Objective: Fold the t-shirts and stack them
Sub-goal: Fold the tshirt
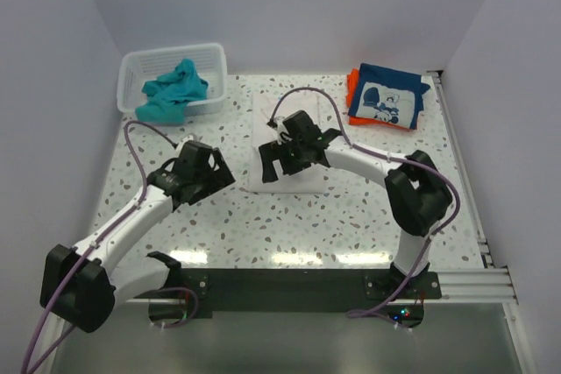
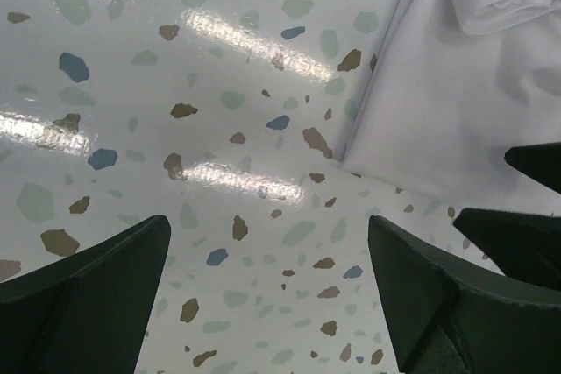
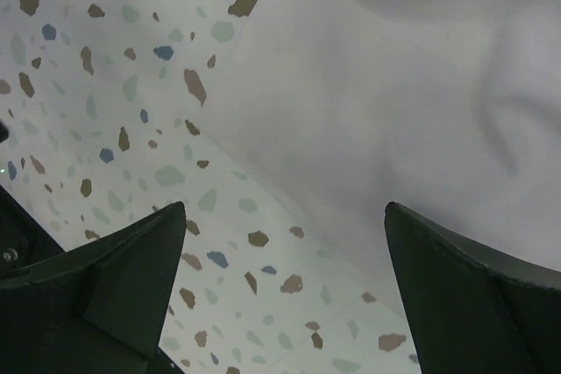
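Note:
A folded white t-shirt [image 1: 302,179] lies at the table's middle. My right gripper [image 1: 273,162] hovers over its left edge, open and empty. In the right wrist view the open gripper [image 3: 285,208] spans the edge of the white cloth [image 3: 394,85]. My left gripper [image 1: 215,177] stands open over bare table just left of that shirt. The left wrist view shows this gripper [image 2: 269,221] empty, with the white shirt [image 2: 456,85] at the upper right. A teal t-shirt [image 1: 175,92] lies crumpled in the basket. A folded navy printed t-shirt [image 1: 386,98] rests on an orange one [image 1: 353,85] at the back right.
The white mesh basket [image 1: 131,63] stands at the back left corner. Tips of the right arm's dark fingers [image 2: 526,164] show at the right edge of the left wrist view. White walls close in the table on three sides.

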`<act>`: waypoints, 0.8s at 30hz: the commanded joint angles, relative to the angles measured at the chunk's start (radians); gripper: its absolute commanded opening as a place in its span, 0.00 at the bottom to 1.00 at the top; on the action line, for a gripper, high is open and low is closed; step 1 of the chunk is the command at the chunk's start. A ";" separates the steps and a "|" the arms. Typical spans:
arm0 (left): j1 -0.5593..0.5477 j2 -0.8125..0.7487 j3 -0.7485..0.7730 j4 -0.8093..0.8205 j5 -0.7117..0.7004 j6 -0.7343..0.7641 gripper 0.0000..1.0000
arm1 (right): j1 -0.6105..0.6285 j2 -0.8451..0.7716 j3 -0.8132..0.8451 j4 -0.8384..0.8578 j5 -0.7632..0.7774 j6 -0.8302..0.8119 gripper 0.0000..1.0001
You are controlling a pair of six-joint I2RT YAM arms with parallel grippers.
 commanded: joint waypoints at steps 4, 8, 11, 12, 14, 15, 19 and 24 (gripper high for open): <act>0.010 -0.074 -0.036 -0.057 -0.070 -0.023 1.00 | -0.013 0.158 0.189 0.059 -0.006 -0.043 0.99; 0.008 -0.071 -0.039 -0.061 -0.074 -0.014 1.00 | -0.029 0.250 0.281 0.070 0.023 -0.050 0.99; 0.008 -0.058 -0.050 -0.044 -0.054 -0.014 1.00 | -0.057 0.293 0.338 0.122 0.005 -0.022 0.99; 0.008 -0.048 -0.056 -0.028 -0.035 -0.014 1.00 | -0.068 0.304 0.351 0.130 -0.003 -0.013 0.99; 0.008 -0.041 -0.064 -0.015 -0.019 -0.014 1.00 | -0.101 0.335 0.390 0.162 -0.038 0.025 0.99; 0.008 -0.036 -0.067 -0.005 -0.010 -0.013 1.00 | -0.114 0.367 0.409 0.166 -0.053 0.035 0.99; 0.008 -0.036 -0.070 0.008 0.019 -0.002 1.00 | -0.186 0.433 0.495 0.211 -0.092 0.104 0.99; 0.008 -0.053 -0.087 0.012 0.029 0.001 1.00 | -0.217 0.430 0.553 0.157 -0.110 0.070 0.99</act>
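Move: The crumpled fold across the white t-shirt lies about 10 cm ahead of the right hand and 3 cm to its right, some 4 cm lower. The shirt's near-left corner is about 4 cm back and 8 cm left of this hand, its far edge roughly 30 cm ahead and 5 cm right. From the left hand, the crumpled fold is about 12 cm ahead and 19 cm to the right, 5 cm below. Forward, low over the shirt, the right hand sweeps about 18 cm with open fingers, dipping some 3 cm and drifting left at first, then easing slightly up and curving back right as the wrist turns some 10 degrees clockwise; its fingertips seem to push the crumpled fold along towards the far edge. Beside the shirt, the open left hand sinks and draws back about 2 cm each way. ##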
